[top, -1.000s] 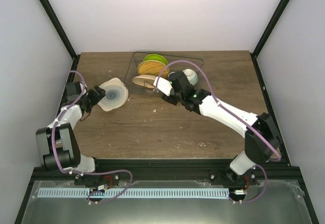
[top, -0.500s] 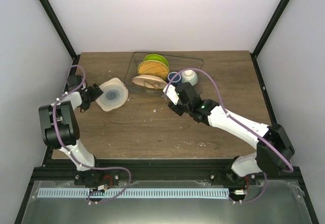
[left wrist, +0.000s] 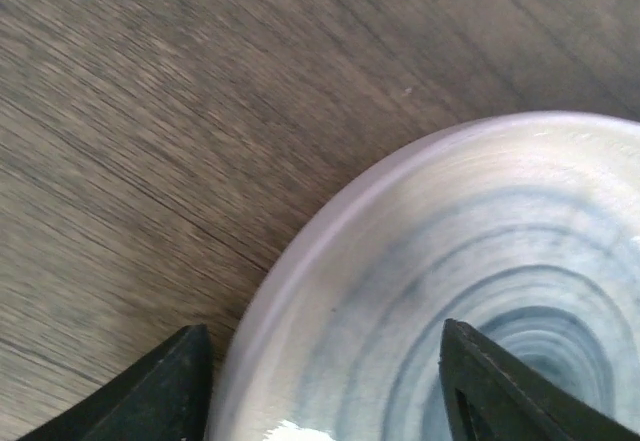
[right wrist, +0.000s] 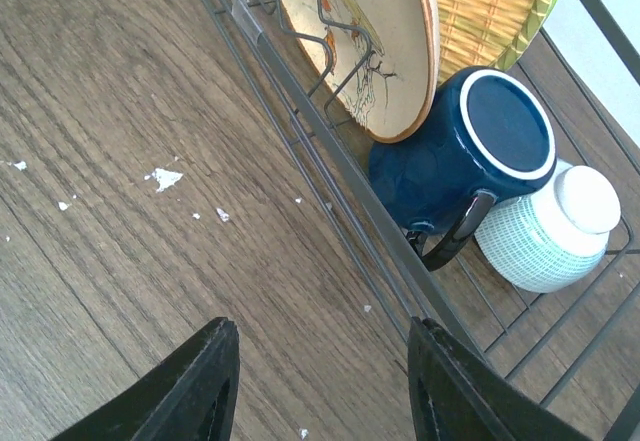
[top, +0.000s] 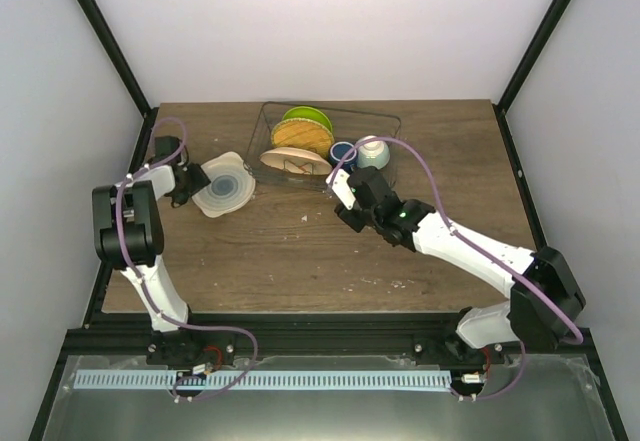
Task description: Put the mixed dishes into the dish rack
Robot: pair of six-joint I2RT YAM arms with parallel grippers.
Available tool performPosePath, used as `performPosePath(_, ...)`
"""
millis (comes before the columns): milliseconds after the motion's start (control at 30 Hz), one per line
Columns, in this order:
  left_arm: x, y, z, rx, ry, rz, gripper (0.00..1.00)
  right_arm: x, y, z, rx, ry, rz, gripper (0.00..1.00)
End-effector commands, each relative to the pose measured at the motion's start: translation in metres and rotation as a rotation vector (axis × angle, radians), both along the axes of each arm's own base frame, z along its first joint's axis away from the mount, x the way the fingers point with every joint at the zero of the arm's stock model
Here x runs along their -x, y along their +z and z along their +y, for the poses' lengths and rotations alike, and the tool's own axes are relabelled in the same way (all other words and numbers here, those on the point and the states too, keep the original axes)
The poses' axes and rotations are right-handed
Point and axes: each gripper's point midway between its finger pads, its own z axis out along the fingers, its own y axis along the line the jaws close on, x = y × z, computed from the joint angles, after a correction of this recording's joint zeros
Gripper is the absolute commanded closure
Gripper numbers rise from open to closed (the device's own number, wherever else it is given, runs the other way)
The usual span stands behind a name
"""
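Note:
A white plate with blue rings [top: 227,187] lies face up on the table, left of the clear dish rack [top: 392,121]. It fills the lower right of the left wrist view [left wrist: 470,291]. My left gripper [top: 197,185] is open, one finger outside the plate's left rim and the other over its upper face. The rack holds a lime-green plate [top: 306,117], a tan woven plate [top: 301,135], a beige patterned plate [right wrist: 375,41], a dark blue mug [right wrist: 455,151] and a pale mint bowl [right wrist: 550,226]. My right gripper [top: 341,197] is open and empty above the table just in front of the rack [right wrist: 320,381].
The rack's wire front edge [right wrist: 330,151] runs diagonally close to my right fingers. White crumbs [right wrist: 165,176] dot the wooden table. Black frame posts [top: 110,51] stand at the back corners, with white walls behind.
My right gripper has pulled back out of the rack toward the near side, leaving the blue mug next to the mint bowl. My left arm has swung back and slightly right, its gripper staying at the plate's rim.

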Motion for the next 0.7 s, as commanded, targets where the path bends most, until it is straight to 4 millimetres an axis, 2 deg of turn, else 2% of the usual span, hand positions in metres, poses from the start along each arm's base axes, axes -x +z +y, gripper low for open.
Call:
performPosePath(0,0.006,-0.009,0.005,-0.04,-0.006,0.059,0.43,0.003,0.011,-0.003,-0.021,-0.02,-0.021,0.52)
performPosePath(200,0.018,-0.021,0.007,-0.065,-0.02,0.104,0.71,0.002,0.01,-0.003,-0.023,-0.021,-0.019,0.52)
performPosePath(400,0.037,-0.031,-0.005,0.007,-0.028,0.093,1.0,0.005,0.002,0.0,-0.033,-0.017,0.01,0.52)
performPosePath(633,0.073,-0.032,-0.015,0.035,-0.032,0.071,1.0,0.01,-0.01,0.012,-0.089,-0.001,0.083,0.54)
performPosePath(667,0.084,-0.036,-0.017,0.037,-0.031,0.08,1.0,0.01,-0.012,0.015,-0.099,0.001,0.094,0.56)
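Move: The left hand is just above the near-left rim of the pale spiral plate, with its fingers part-way open; the plate's middle lies about 3 cm ahead, 7 cm to its right and 2 cm below. The dish rack's middle is roughly 37 cm to the hand's right and 10 cm farther out, with the upright cream plate in it some 29 cm right and 7 cm ahead. From the right hand, the spiral plate lies about 36 cm left, 16 cm ahead and 16 cm down. The left hand settles about 1 cm lower and edges 1.5 cm to its left while its fingers close from roughly two-thirds open to nearly shut, pinching the spiral plate's thin left rim between the fingertips. Already easing back as they close, it then draws back faster, staying low, until it has come about 3.5 cm towards its base with the fingers still shut on the rim and the wrist turned only a few degrees. ##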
